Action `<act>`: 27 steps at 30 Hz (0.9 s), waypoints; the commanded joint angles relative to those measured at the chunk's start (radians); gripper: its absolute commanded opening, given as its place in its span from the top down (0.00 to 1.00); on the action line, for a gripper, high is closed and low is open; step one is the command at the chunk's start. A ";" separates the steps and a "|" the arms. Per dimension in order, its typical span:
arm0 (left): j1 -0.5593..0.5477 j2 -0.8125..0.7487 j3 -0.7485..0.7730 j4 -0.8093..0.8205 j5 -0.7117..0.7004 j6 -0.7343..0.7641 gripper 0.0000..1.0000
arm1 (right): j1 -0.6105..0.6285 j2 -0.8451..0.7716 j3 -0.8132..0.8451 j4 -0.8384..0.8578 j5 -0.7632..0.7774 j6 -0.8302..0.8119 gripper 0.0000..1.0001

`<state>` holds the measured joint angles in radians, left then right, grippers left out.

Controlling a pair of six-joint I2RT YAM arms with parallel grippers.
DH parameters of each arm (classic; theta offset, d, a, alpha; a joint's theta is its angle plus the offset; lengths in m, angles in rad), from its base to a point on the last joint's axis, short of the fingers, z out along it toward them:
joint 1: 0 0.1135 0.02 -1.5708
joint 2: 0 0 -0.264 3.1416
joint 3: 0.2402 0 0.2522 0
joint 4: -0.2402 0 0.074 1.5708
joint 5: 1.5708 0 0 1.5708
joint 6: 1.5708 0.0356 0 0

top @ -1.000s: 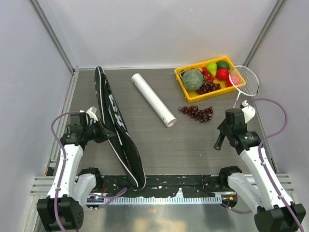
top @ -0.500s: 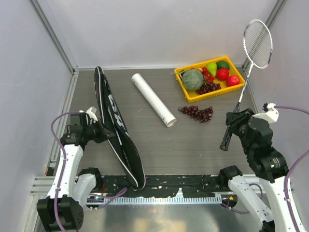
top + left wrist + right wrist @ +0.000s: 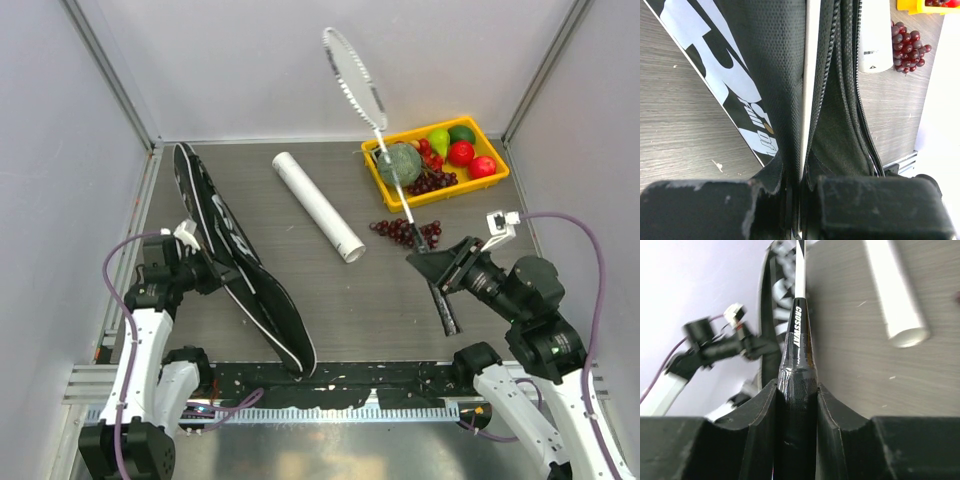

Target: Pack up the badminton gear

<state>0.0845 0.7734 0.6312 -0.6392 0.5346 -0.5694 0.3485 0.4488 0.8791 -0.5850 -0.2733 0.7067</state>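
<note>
My right gripper (image 3: 437,268) is shut on the black handle of a silver-headed racket (image 3: 355,75). The racket is raised off the table and its head points up and to the back left, over the far wall. In the right wrist view both fingers press the glossy handle (image 3: 797,370). At the left, the black racket-shaped bag (image 3: 235,260) stands on its edge. My left gripper (image 3: 200,272) is shut on the bag's rim, and the left wrist view shows the open zipper seam (image 3: 860,100). The long white tube (image 3: 318,205) lies on the table between the arms.
A yellow tray (image 3: 497,180) of fruit sits at the back right, with a dark red grape bunch (image 3: 408,233) loose in front of it. Grey walls close in the left, back and right sides. The grapes (image 3: 910,42) and the tube end (image 3: 875,40) show beyond the bag.
My right arm has swung the racket from the far right toward the middle, so its head now points back left. The bag's far end has shifted left in the left gripper.
</note>
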 commanded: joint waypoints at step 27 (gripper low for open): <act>-0.002 0.083 -0.067 0.526 -0.065 -0.092 1.00 | 0.112 -0.315 -0.594 0.700 -0.790 0.866 0.95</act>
<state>0.0845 0.8593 0.5491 -0.2775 0.4625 -0.6544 0.4564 0.1894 0.2630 0.1825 -1.0126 1.5684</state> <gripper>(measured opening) 0.074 0.362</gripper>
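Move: The badminton racket is already in the right hand, gripped by its handle, with its head sticking out ahead. The black racket bag it is meant for has its middle about 44 cm to this hand's left, 10 cm ahead and 22 cm below. On the table, some 29 cm down, the white tube lies 33 cm ahead and 24 cm left, the grapes 24 cm straight ahead. The left hand already pinches the bag's edge, its middle about 5 cm ahead, 3 cm right and 5 cm below. The right hand keeps its grip on the handle and draws back about 13 cm while shifting some 7 cm left and sinking a little, turning some 45 degrees counter-clockwise as its left side rises and its fingers tip down, so the racket head swings leftwards over the tube to the bag. Meanwhile the left hand, still pinching the bag's edge and holding it open, carries it about 5 cm forward and tips slightly upward. ##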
